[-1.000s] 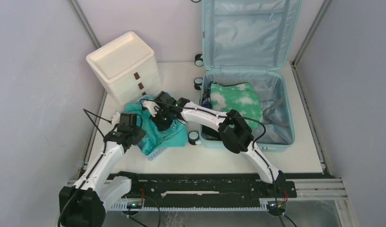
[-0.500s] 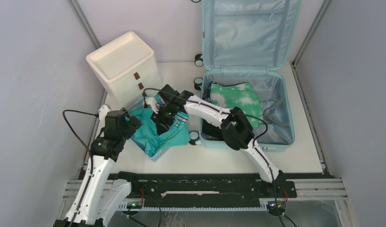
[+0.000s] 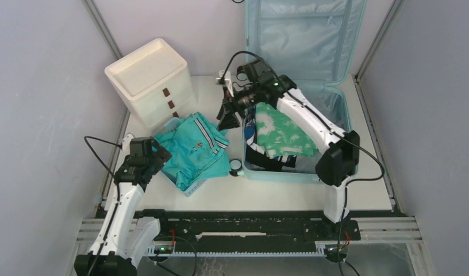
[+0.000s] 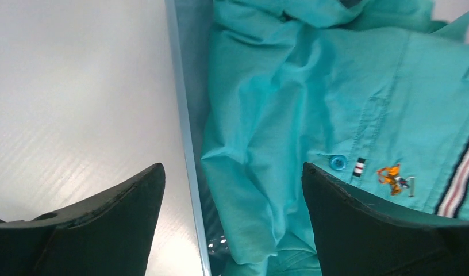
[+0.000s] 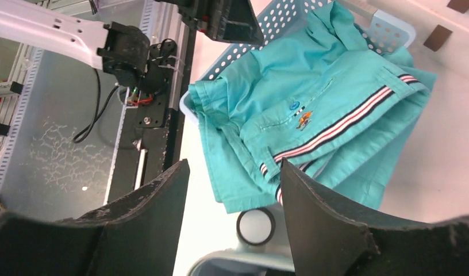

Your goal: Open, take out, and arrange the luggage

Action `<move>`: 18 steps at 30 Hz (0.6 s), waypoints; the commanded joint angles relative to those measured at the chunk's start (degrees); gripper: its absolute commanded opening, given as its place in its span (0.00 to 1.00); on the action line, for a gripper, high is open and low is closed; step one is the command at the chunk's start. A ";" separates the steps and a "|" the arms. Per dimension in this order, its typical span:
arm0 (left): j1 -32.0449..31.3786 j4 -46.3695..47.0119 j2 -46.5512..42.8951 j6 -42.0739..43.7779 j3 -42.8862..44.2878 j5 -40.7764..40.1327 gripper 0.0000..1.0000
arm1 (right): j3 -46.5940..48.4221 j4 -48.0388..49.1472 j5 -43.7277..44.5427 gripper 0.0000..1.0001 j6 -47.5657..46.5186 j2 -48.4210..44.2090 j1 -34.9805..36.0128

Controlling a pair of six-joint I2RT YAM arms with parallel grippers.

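Observation:
The luggage [image 3: 348,118], a light-blue hard-shell suitcase, lies open at the right with its lid [image 3: 304,40] upright against the back wall. A green-and-white garment [image 3: 284,132] lies inside it. Left of the luggage, a teal shirt [image 3: 195,152] is draped over a small blue basket [image 3: 189,187]. My left gripper [image 3: 159,154] hovers open at the shirt's left edge; in the left wrist view it [image 4: 233,172] straddles the basket rim [image 4: 183,144] and the shirt [image 4: 289,103], holding nothing. My right gripper [image 3: 227,118] hangs open and empty high by the luggage's left edge, toward the back, behind and to the right of the shirt [image 5: 289,115].
A white drawer unit [image 3: 152,80] with brown handles stands at the back left, close behind the basket. Dark striped clothing [image 3: 266,158] lies at the suitcase's front left. Grey walls close in both sides. The rail with the arm bases [image 3: 243,227] runs along the near edge.
Both grippers opened and let go of the teal shirt, which now lies on the basket. The right arm swung up and back toward the suitcase; the left arm drew back to the left.

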 commanded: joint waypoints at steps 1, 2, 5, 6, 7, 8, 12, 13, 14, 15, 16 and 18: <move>2.05 6.15 3.43 0.05 -2.92 4.80 0.92 | -4.36 -3.43 -2.79 0.70 -1.77 -4.67 -4.18; 2.03 7.33 4.60 0.12 -3.36 5.64 0.91 | -4.58 -4.50 -2.85 0.71 -1.43 -5.21 -5.76; 2.09 10.09 7.80 0.13 -3.89 7.77 0.85 | -5.34 -7.26 -2.16 0.73 -1.08 -6.90 -10.46; 2.07 11.10 8.73 0.31 -4.06 8.79 0.79 | -6.35 -7.25 -0.54 0.74 -0.90 -7.84 -11.66; 2.08 12.16 9.62 0.50 -4.30 9.99 0.72 | -7.76 -6.86 1.63 0.77 -0.93 -8.93 -12.90; 2.09 13.29 10.42 0.60 -4.71 11.27 0.66 | -9.59 -6.08 3.84 0.80 -0.90 -10.06 -13.92; 2.09 18.18 14.19 1.25 -5.91 17.47 0.43 | -18.37 -0.84 13.31 0.98 0.74 -14.48 -17.07; 2.02 19.08 15.43 1.69 -5.78 19.01 0.41 | -20.31 0.33 13.87 0.99 1.80 -15.33 -17.88; 1.90 19.80 16.56 1.94 -5.53 20.27 0.39 | -22.28 1.58 15.11 1.00 2.68 -16.14 -18.47; 1.65 20.32 17.85 2.51 -5.24 21.22 0.38 | -24.06 2.70 17.43 1.00 3.15 -16.88 -18.58; 1.37 20.68 18.98 2.89 -4.79 22.06 0.37 | -26.02 3.79 19.91 1.00 3.21 -17.99 -18.29; 1.13 21.04 20.88 3.55 -3.78 22.48 0.36 | -29.65 6.06 24.68 1.00 3.49 -19.22 -17.57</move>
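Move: Some 7 cm below the left hand and 1 cm ahead runs the left rim of the blue basket; the teal shirt in it centres about 13 cm to the right and 3 cm ahead of that hand, and the white drawers about 22 cm straight ahead. From the right hand, the green cloth in the suitcase lies roughly 20 cm right, 6 cm ahead and 21 cm down; the blue-white garment is 7 cm right and 6 cm ahead, the black cloth 12 cm right and 5 cm back. Dropping about 7 cm onto the basket's left rim, the left hand closes its wide fingers to about a third, one either side of the rim, and carries on right and forward with it. The right hand swings some 17 cm right, rising briefly then sinking, and forward a little, from beside the basket to over the green cloth, turning about 30 degrees clockwise and opening fully. ##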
